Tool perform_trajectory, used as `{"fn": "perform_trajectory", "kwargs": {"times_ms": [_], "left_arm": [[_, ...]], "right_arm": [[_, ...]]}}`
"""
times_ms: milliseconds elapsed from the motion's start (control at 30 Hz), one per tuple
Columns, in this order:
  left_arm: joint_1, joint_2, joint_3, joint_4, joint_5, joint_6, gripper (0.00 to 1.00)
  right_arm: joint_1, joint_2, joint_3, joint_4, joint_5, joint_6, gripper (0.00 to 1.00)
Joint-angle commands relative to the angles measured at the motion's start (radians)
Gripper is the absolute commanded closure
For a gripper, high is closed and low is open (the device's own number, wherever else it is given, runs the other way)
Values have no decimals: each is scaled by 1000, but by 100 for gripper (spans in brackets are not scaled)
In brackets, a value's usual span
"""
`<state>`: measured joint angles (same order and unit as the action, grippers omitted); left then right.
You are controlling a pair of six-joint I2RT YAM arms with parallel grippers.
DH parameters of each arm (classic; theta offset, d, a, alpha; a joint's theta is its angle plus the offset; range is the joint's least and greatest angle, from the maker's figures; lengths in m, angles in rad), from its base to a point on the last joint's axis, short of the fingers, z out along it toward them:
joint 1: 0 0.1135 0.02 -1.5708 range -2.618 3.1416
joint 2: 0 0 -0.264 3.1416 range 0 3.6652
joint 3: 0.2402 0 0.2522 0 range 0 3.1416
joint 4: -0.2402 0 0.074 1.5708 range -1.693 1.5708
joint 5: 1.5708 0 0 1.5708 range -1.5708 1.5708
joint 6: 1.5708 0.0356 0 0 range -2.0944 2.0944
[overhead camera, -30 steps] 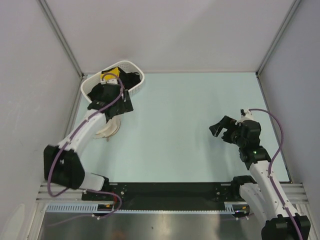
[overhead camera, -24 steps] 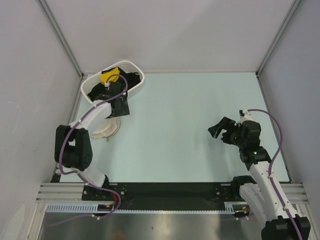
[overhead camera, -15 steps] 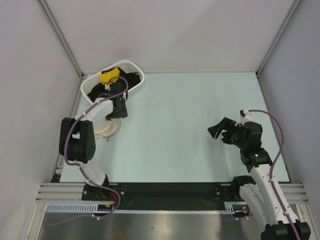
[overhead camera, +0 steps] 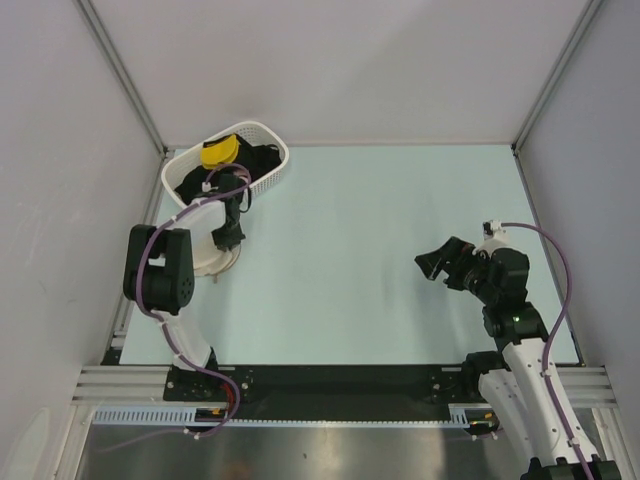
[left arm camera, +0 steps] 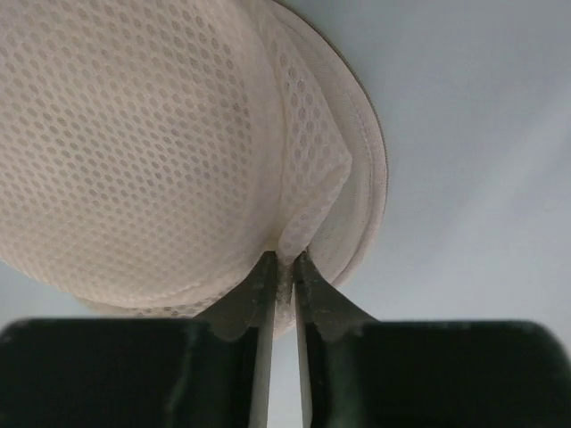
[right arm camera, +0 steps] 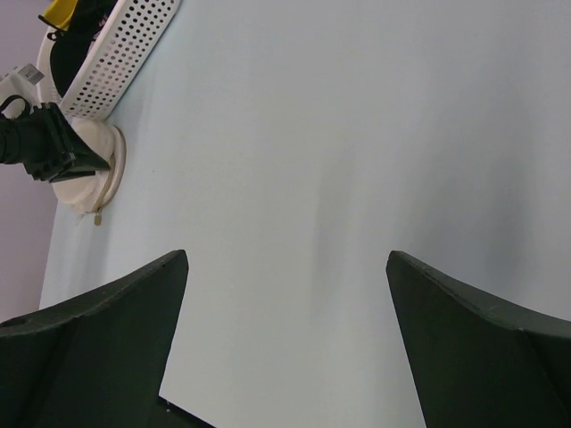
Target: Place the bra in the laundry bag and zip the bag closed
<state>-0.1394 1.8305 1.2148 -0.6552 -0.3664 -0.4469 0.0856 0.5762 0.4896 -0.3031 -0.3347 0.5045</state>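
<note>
The yellow bra (overhead camera: 220, 152) lies in the white slotted basket (overhead camera: 268, 172) at the far left, on dark garments; its tip also shows in the right wrist view (right arm camera: 58, 11). The cream mesh laundry bag (overhead camera: 205, 260) lies on the table just in front of the basket. My left gripper (overhead camera: 229, 237) is at the bag's right edge. In the left wrist view the left gripper (left arm camera: 284, 263) is shut on a fold of the bag's mesh (left arm camera: 134, 152) next to the rim. My right gripper (overhead camera: 440, 265) is open and empty over the table's right side, far from the bag (right arm camera: 89, 169).
Dark garments (overhead camera: 255, 160) fill the rest of the basket (right arm camera: 116, 62). The pale blue table (overhead camera: 350, 250) runs between the two arms. Grey walls close in the left, back and right sides. The folded left arm (overhead camera: 160, 270) stands beside the bag.
The left arm has folded back and its gripper has moved from the basket's front edge down to the bag's right edge. The right arm has barely shifted.
</note>
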Motion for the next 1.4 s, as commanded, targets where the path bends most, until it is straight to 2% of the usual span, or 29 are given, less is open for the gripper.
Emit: {"fn": "perform_trajectory", "kwargs": {"times_ms": [0,67,133,300,333,433,500,533,600,733,833,900,1167,1300,1367], "left_arm": [[4,-69,-4,0,-29,-21,99],[-5,-132,-35,-14,-26,-27,100],[-18,-264,-75,-12,10,-29,100],[-80,-554,-187,-5,260,-3,100],[-132,-647,-202,20,349,-1,100],[-259,-791,-271,138,572,-1,100],[-322,-833,-304,234,632,-13,100],[-389,-855,-308,261,635,-18,100],[-451,-869,-316,346,620,-44,100],[-572,-834,-302,485,606,-64,100],[-621,-752,-256,514,587,-53,100],[-655,-692,-236,529,595,-42,100],[-713,-628,-238,603,552,-50,100],[-726,-632,-239,603,529,-47,100],[-729,-636,-241,603,526,-47,100]], "right_arm": [[5,-13,27,-2,-21,17,0],[9,-13,24,2,-24,25,0],[16,-6,20,12,-41,26,0],[60,65,15,51,-81,8,0],[68,74,14,64,-89,6,0],[110,109,1,123,-127,14,0],[128,129,-14,178,-168,28,0],[140,148,-20,200,-182,58,0],[152,166,-32,246,-216,103,0],[193,177,-42,253,-176,315,0],[230,136,-17,141,-23,472,0],[256,99,-10,70,40,517,0],[362,-19,-48,-137,273,833,0],[526,-47,-126,-88,305,1023,0],[587,-30,-129,-30,370,1010,0]]}}
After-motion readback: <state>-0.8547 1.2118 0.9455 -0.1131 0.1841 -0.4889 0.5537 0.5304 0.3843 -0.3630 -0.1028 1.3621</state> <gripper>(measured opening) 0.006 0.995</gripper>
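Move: The left fingers already straddle a fold on the right-hand side of the pale mesh laundry bag. The bag's middle lies about 5 cm left, 2 cm ahead and 1 cm below. The laundry basket is some 25 cm ahead and 1 cm left, with the yellow item in it about 28 cm ahead and 3 cm left. From the open right hand, the bag is roughly 55 cm left, 15 cm ahead and 15 cm lower. Shut the left gripper on the fold, then lift it about 20 cm and swing it some 32 cm right and 14 cm back, towards the right gripper, turning the fingers clockwise from steeply down to nearly level, pointing right and forward. Shift the open right gripper about 8 cm left towards the incoming bag, then 4 cm back, rolling its left side up and tipping it down. ##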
